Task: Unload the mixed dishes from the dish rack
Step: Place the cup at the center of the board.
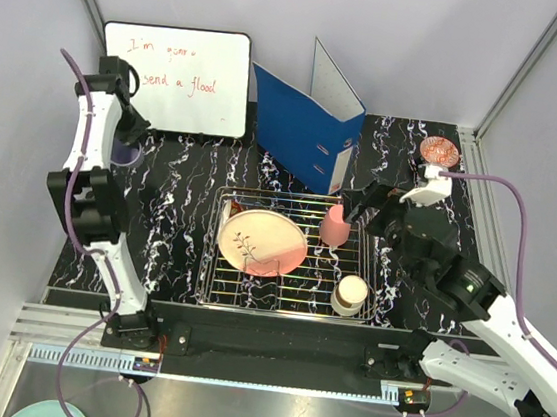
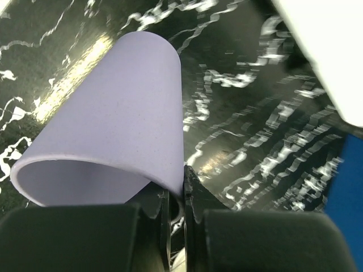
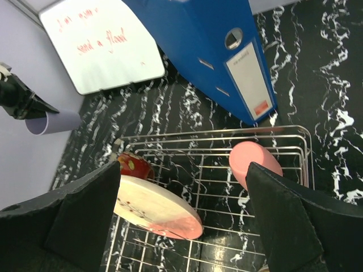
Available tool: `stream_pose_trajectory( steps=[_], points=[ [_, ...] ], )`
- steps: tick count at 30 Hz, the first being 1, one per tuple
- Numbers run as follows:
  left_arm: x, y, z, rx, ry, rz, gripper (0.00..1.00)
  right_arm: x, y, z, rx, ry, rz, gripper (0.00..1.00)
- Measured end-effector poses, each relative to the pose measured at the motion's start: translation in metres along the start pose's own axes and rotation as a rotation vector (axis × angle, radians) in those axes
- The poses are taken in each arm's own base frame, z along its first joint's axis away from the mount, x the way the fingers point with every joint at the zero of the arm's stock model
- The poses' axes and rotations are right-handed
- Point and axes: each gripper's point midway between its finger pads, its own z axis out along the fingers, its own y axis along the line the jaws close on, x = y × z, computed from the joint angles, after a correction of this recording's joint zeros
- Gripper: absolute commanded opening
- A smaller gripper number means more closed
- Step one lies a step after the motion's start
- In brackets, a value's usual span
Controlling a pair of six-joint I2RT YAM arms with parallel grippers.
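Note:
The dish rack [image 1: 208, 266] sits mid-table and holds the cream-and-pink plate [image 1: 262, 241], an upturned pink cup [image 1: 334, 225] and a cream-brown cup [image 1: 349, 295]. A small red-patterned bowl [image 3: 131, 165] is tucked under the plate's far edge. Another red-patterned bowl [image 1: 439, 150] rests on the table at the back right. My left gripper [image 2: 182, 175] is shut on the wall of the lavender cup [image 2: 125, 113], one finger inside the rim, at the far left well above the table. My right gripper [image 3: 182, 167] hangs open over the rack [image 3: 227, 134], beside the pink cup [image 3: 254, 161].
A blue ring binder [image 1: 302, 136] stands open just behind the rack. A whiteboard [image 1: 178, 78] with red writing leans at the back left. Grey walls close in on the left, back and right of the black marbled table.

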Motion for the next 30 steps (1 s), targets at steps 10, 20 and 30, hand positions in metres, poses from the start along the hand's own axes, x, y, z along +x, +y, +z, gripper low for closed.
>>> stream_pose_trajectory(
  steps=[10, 20, 30],
  points=[
    [0.028, 0.026, 0.063, -0.129, 0.181, -0.015, 0.00, 0.022, -0.006, 0.016, 0.056, 0.060, -0.051, 1.00],
    [0.028, 0.024, 0.064, -0.127, 0.184, -0.001, 0.26, 0.033, -0.008, 0.024, 0.081, 0.085, -0.078, 1.00],
    [0.008, 0.012, 0.047, -0.074, 0.125, 0.016, 0.57, 0.032, -0.009, 0.024, 0.081, 0.084, -0.078, 1.00]
  ],
)
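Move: My left hand holds the lavender cup by its rim; its countertop spot lies about 17 cm below and 4 cm back. The whiteboard is some 9 cm ahead and 8 cm right, the dish rack roughly 37 cm right and 18 cm back. From my open right hand, the pink cup is about 8 cm ahead, 2 cm right and 26 cm down; the plate sits 16 cm left of that cup and 4 cm nearer, the cream cup 5 cm right and 14 cm nearer. My left hand drops quickly about 7 cm and sets the cup base-down on the counter, the fingertips swinging some 10 degrees back towards me. I hold there briefly, open the fingers about halfway to free the rim, then start rising, roughly 2.5 cm. My right hand, still wide open, sinks about 3.5 cm towards the pink cup, easing slightly forward and left, then stops. ##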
